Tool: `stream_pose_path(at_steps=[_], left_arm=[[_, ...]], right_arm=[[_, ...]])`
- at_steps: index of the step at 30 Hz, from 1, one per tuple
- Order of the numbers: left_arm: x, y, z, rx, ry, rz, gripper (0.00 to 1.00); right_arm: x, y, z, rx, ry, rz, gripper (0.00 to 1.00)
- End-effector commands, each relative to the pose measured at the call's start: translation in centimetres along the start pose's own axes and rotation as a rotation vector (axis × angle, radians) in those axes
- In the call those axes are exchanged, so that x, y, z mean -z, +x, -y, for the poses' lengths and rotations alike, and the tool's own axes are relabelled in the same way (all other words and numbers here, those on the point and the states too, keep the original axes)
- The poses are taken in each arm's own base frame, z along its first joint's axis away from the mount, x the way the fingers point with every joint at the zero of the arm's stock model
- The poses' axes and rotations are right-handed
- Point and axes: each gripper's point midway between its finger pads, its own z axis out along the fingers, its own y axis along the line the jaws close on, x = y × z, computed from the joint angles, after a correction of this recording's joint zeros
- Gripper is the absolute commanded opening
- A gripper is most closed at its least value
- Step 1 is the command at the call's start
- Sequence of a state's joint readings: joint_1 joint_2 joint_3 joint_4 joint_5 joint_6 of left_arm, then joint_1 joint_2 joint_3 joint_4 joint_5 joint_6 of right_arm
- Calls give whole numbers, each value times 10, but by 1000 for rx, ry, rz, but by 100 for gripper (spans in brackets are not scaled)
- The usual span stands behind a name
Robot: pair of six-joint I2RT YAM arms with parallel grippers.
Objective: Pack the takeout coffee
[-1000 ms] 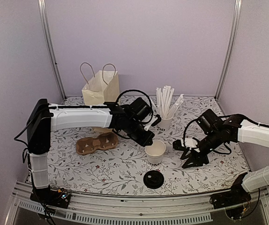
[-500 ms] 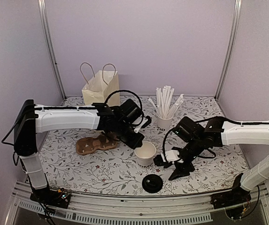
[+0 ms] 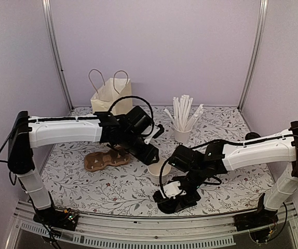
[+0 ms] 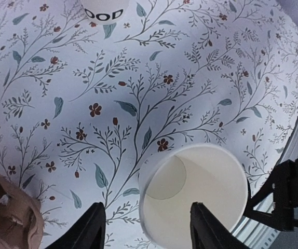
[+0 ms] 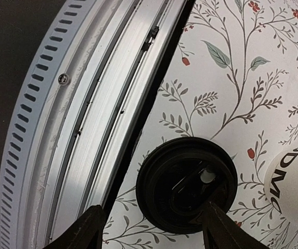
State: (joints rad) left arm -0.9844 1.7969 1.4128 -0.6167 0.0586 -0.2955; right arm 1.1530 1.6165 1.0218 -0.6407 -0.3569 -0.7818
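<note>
The takeout coffee cup (image 3: 158,172) stands upright and lidless on the floral table; in the left wrist view the cup (image 4: 201,192) looks empty. My left gripper (image 4: 149,228) is open just above it, one finger outside the cup's left wall, the other over its mouth. Its black lid (image 5: 188,184) lies flat near the table's front edge, apart from the cup. My right gripper (image 5: 154,231) hangs open over the lid with a finger on either side. From above, the right gripper (image 3: 174,199) hides most of the lid, and the left gripper (image 3: 151,157) is at the cup's far-left rim.
A white cup of straws (image 3: 183,132) stands behind the coffee cup. A paper bag (image 3: 111,96) stands at the back left, and a brown cup carrier (image 3: 106,158) lies under the left arm. The metal front rail (image 5: 86,129) runs right beside the lid.
My left gripper dragged the cup left and nearer, then opened off its rim. My right arm swung left and down over the lid, its jaws widening.
</note>
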Motion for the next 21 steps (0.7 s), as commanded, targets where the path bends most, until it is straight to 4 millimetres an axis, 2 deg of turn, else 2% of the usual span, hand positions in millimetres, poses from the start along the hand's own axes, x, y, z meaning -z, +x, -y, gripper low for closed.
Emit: stream_pose_path(at_steps=[1,9,13,18,21], left_arm=[[37,-16,-20,37,-36,113,59],[64,-16,-38,110,-26,237,61],[68,-12,-43,116,-30,252,61],[67,-9,-43,122,-18,257,61],[65,-7,-43,124,-13,255,61]], right_arm=[[-6,-10,19,11,49,-10,69],[-24,-2,32,-4,66,-71,76],[-35,7,33,-25,55,-112,89],[-39,9,31,-34,44,-122,90],[-40,10,31,-30,49,-127,86]])
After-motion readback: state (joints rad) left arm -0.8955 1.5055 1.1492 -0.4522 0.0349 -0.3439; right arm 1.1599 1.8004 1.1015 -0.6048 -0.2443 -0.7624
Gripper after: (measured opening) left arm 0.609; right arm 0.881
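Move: For my right hand the black lid lies about 2 cm ahead, 2 cm to the left and 5 cm below; the open cup stands about 11 cm beyond that lid and 4 cm farther left. From my open left hand the cup is roughly 3 cm back and 4 cm to the right, its middle 7 cm lower, the lid about 14 cm back, 8 cm right and 11 cm down, and the brown cup carrier some 17 cm left and 5 cm ahead, 10 cm down. I sink my right hand about 4 cm onto the lid, easing a little forward and left at first, while its fingers spread wider and tip nearer to straight down so they come astride the lid's edges. Meanwhile my left hand, still open, backs away from the cup rim, about 5 cm left and 4 cm up, its fingertips slanting some 10 degrees more to the right. ##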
